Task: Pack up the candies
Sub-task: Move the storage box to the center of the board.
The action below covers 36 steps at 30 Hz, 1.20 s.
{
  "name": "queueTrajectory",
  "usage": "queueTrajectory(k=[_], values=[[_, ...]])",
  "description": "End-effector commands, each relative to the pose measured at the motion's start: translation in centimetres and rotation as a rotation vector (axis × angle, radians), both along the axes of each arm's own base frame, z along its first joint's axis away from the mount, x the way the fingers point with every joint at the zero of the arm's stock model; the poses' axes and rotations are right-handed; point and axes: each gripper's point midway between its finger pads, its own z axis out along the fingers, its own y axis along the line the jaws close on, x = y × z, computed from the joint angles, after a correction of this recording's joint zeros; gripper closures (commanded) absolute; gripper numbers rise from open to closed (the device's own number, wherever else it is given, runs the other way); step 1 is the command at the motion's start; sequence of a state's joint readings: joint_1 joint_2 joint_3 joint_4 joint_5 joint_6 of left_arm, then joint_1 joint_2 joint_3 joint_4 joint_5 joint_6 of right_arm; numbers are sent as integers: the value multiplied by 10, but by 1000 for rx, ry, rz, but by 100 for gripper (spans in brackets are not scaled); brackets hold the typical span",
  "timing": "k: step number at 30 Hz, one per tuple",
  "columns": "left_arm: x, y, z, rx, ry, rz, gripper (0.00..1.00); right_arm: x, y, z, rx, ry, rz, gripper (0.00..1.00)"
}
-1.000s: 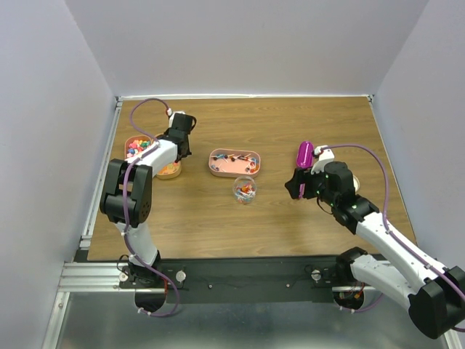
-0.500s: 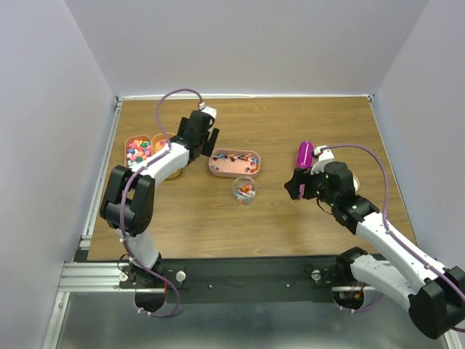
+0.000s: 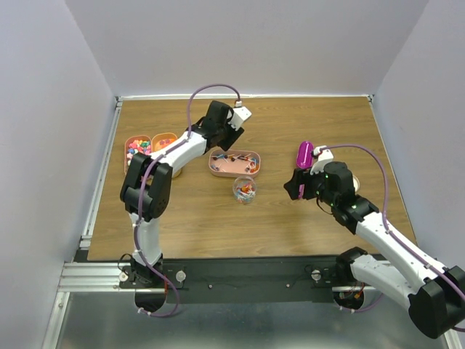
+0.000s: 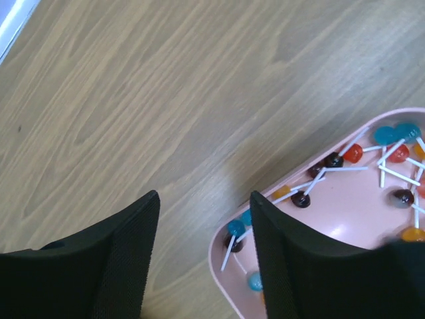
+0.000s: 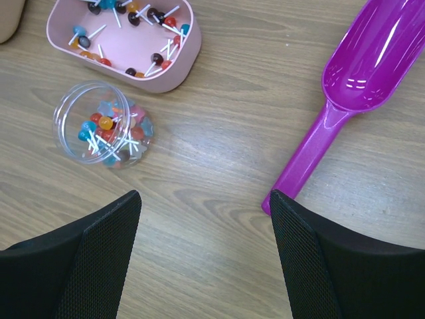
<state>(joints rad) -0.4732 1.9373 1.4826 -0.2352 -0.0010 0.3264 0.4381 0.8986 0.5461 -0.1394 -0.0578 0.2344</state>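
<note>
The candies (image 4: 334,160) are tiny coloured sweets on white sticks, lying in an oblong pink tray (image 4: 220,258). More candies (image 5: 106,129) fill a small clear jar (image 3: 245,190) in front of that tray (image 3: 234,171). My left gripper (image 4: 204,222) is open and empty, hovering over the tray's end; its right finger (image 4: 299,266) is above the tray and its left finger is over bare wood. From above, the left gripper (image 3: 224,138) sits just behind the tray. My right gripper (image 5: 204,206) is open and empty over the table, just left of the magenta scoop's (image 5: 362,86) handle end.
Two more trays (image 3: 133,140) with coloured sweets stand at the far left of the table, partly behind my left arm. The magenta scoop (image 3: 304,154) lies right of centre. The pink tray (image 5: 169,73) and the jar (image 5: 80,109) lie to the right gripper's far left.
My left arm has swung right, from the trays at the far left to the end of the middle pink tray, and its jaws have opened. The right arm has not moved.
</note>
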Motion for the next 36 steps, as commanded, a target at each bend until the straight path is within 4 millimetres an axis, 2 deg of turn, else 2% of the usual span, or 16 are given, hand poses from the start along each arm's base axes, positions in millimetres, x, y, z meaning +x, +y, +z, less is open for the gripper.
queueTrajectory(k=[1,4,11,13,15,24,31,33,34,36], values=[[-15,-32,-23,2,96,-194,39,-4,1,-11,-8,29,17,16],[-22,-39,-33,25,118,-241,39,-3,0,-11,-9,28,14,16],[-26,-38,-54,63,171,-265,41,-4,0,-13,-10,35,13,16],[-27,-42,-55,49,182,-277,46,-4,0,-13,-11,36,13,16],[-27,-43,-62,50,199,-277,46,-3,0,-14,-13,37,12,16],[-18,-48,-63,40,197,-269,49,-4,0,-16,-14,45,12,16],[-20,-50,-65,34,214,-272,75,-4,0,-17,-13,48,13,16],[-21,-49,-68,36,222,-270,75,-4,0,-16,-14,46,14,16],[-23,-48,-72,40,232,-270,82,-4,0,-17,-15,48,14,16],[-24,-46,-74,43,235,-262,83,-4,0,-17,-15,48,14,16]])
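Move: The pink storage box with the lollipops sits below the left gripper, its middle about 6 cm back, 5 cm to the right and 8 cm down. Behind it is the glass jar, some 15 cm back and 8 cm right of the gripper; the orange box is about 20 cm to the gripper's left and 3 cm back. From the right gripper the pink storage box is roughly 20 cm left and 5 cm ahead, 10 cm lower. Bring the left gripper down about 6 cm onto the far long wall of the pink storage box, edging right some 4 cm and slightly back, tipping the fingers a little further down while turning them about 15 degrees clockwise. Keep one finger inside and one outside, ease them together on the way, then close to pinch the rim. ##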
